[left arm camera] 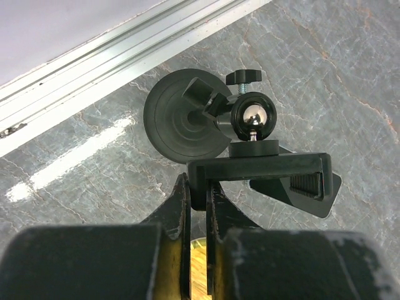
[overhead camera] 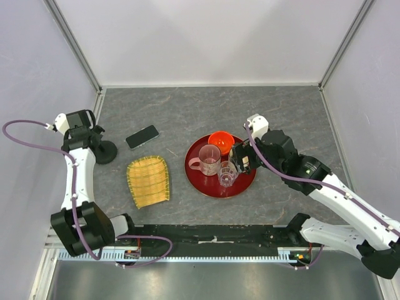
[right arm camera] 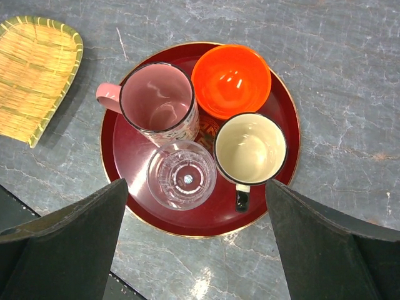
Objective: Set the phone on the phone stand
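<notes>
The phone lies flat on the grey table, black and glossy, right of my left arm. The phone stand is at the table's left edge; in the left wrist view I see its round disc base, a ball joint and the clamp bracket on top. My left gripper is shut on the bracket's left end, which sits between the two fingers. My right gripper hangs open above the red tray, holding nothing. The phone is apart from both grippers.
A round red tray at mid-table carries a pink mug, an orange bowl, a cream mug and a clear glass. A yellow woven mat lies between the stand and the tray. An aluminium wall rail runs just left of the stand.
</notes>
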`<state>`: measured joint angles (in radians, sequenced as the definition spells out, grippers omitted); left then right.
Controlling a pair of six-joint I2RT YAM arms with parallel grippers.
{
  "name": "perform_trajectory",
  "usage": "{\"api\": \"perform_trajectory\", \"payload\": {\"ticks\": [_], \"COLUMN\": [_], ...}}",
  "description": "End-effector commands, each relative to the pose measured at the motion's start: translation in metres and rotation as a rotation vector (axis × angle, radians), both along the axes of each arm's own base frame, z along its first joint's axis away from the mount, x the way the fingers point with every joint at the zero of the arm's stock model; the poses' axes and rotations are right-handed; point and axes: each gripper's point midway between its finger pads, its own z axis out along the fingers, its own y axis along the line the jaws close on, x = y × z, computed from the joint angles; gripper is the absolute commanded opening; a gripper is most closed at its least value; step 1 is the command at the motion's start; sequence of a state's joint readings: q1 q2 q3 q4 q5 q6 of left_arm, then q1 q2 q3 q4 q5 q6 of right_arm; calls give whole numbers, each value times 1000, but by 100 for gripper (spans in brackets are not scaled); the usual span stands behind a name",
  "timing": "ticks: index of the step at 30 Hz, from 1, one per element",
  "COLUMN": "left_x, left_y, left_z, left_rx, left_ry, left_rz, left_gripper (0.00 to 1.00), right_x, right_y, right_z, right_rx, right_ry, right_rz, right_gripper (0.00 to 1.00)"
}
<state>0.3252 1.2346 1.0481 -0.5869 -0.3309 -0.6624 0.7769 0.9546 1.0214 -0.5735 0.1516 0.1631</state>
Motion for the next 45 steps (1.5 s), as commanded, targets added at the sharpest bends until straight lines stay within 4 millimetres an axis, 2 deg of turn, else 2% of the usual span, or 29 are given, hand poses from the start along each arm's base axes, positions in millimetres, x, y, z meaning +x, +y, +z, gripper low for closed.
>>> {"api": "perform_trajectory", "payload": {"ticks": [1, 7, 10, 11, 12, 13, 15, 16, 17, 19, 20, 23, 24, 25, 26, 27, 28, 31, 34, 38, 45], "left_x": [14, 19, 28, 32, 38, 46, 55, 60, 67, 73, 78, 83, 89, 95, 96, 101, 105, 114, 119, 119, 120], "left_y": [5, -20, -42, -53, -75, -85, -125, -137, -161, -186, -211, -250, -260, -266, -272, -281, -285, -289, -290, -291, -281], "left_z": [73, 121, 151, 157, 164, 172, 177, 181, 174, 172, 161, 156, 141, 141, 131, 111, 112, 88, 75, 64, 36], "left_rx": [118, 160, 192, 192, 165, 182, 157, 190, 180, 222, 205, 224, 196, 190, 152, 87, 73, 28, -4, -17, -25], "left_ry": [-220, -385, -488, -517, -557, -592, -625, -626, -609, -592, -570, -560, -528, -522, -488, -446, -444, -364, -315, -262, -97], "left_rz": [-42, -186, -310, -371, -492, -560, -754, -825, -913, -1024, -1100, -1262, -1310, -1336, -1363, -1410, -1426, -1441, -1447, -1455, -1401], "left_gripper": [2, 2, 2, 2, 2, 2, 2, 2, 2, 2, 2, 2, 2, 2, 2, 2, 2, 2, 2, 2, 2], "right_x": [5, 6, 6, 7, 8, 8, 7, 7, 7, 7, 7, 6, 7, 6, 7, 7, 7, 7, 7, 8, 8], "right_y": [7, 13, 17, 17, 19, 20, 22, 23, 23, 26, 27, 31, 31, 32, 32, 33, 34, 35, 36, 38, 40], "right_z": [18, 13, 14, 13, 14, 14, 16, 18, 19, 20, 19, 20, 21, 21, 21, 21, 20, 20, 17, 15, 7], "right_rx": [38, 46, 60, 59, 64, 66, 76, 86, 91, 105, 106, 122, 126, 130, 132, 135, 135, 142, 141, 137, 136], "right_ry": [-31, -10, -7, -4, -2, 2, 10, 6, 7, 12, 19, 31, 30, 32, 33, 37, 41, 46, 59, 66, 87], "right_rz": [3, 15, 20, 18, 21, 22, 24, 25, 25, 27, 28, 34, 31, 33, 30, 29, 31, 31, 32, 32, 28], "right_gripper": [98, 98, 98, 98, 98, 98, 98, 98, 98, 98, 98, 98, 98, 98, 98, 98, 98, 98, 98, 98, 98]}}
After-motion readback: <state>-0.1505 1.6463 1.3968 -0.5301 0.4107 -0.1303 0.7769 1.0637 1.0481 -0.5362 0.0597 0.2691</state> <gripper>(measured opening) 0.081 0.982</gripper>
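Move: The phone stand is already pinched in the left fingers; the bare spot it goes to is about 11 cm ahead and 31 cm right of that hand, at table level some 16 cm down. The phone lies about 11 cm ahead and 15 right of the hand, the red tray's middle 46 right and 3 back, the orange bowl 8 ahead and 47 right. From the right hand, that spot is roughly 14 cm ahead and 23 left. The phone stand, kept pinched by its clamp, is carried by the left hand up about 10 cm, then some 28 cm right and 10 forward, over the phone towards the tray, swinging clockwise nearly 80 degrees before being lowered to its starting height. The fingers never open. The right hand, still wide open, drifts a few centimetres left above the tray. ##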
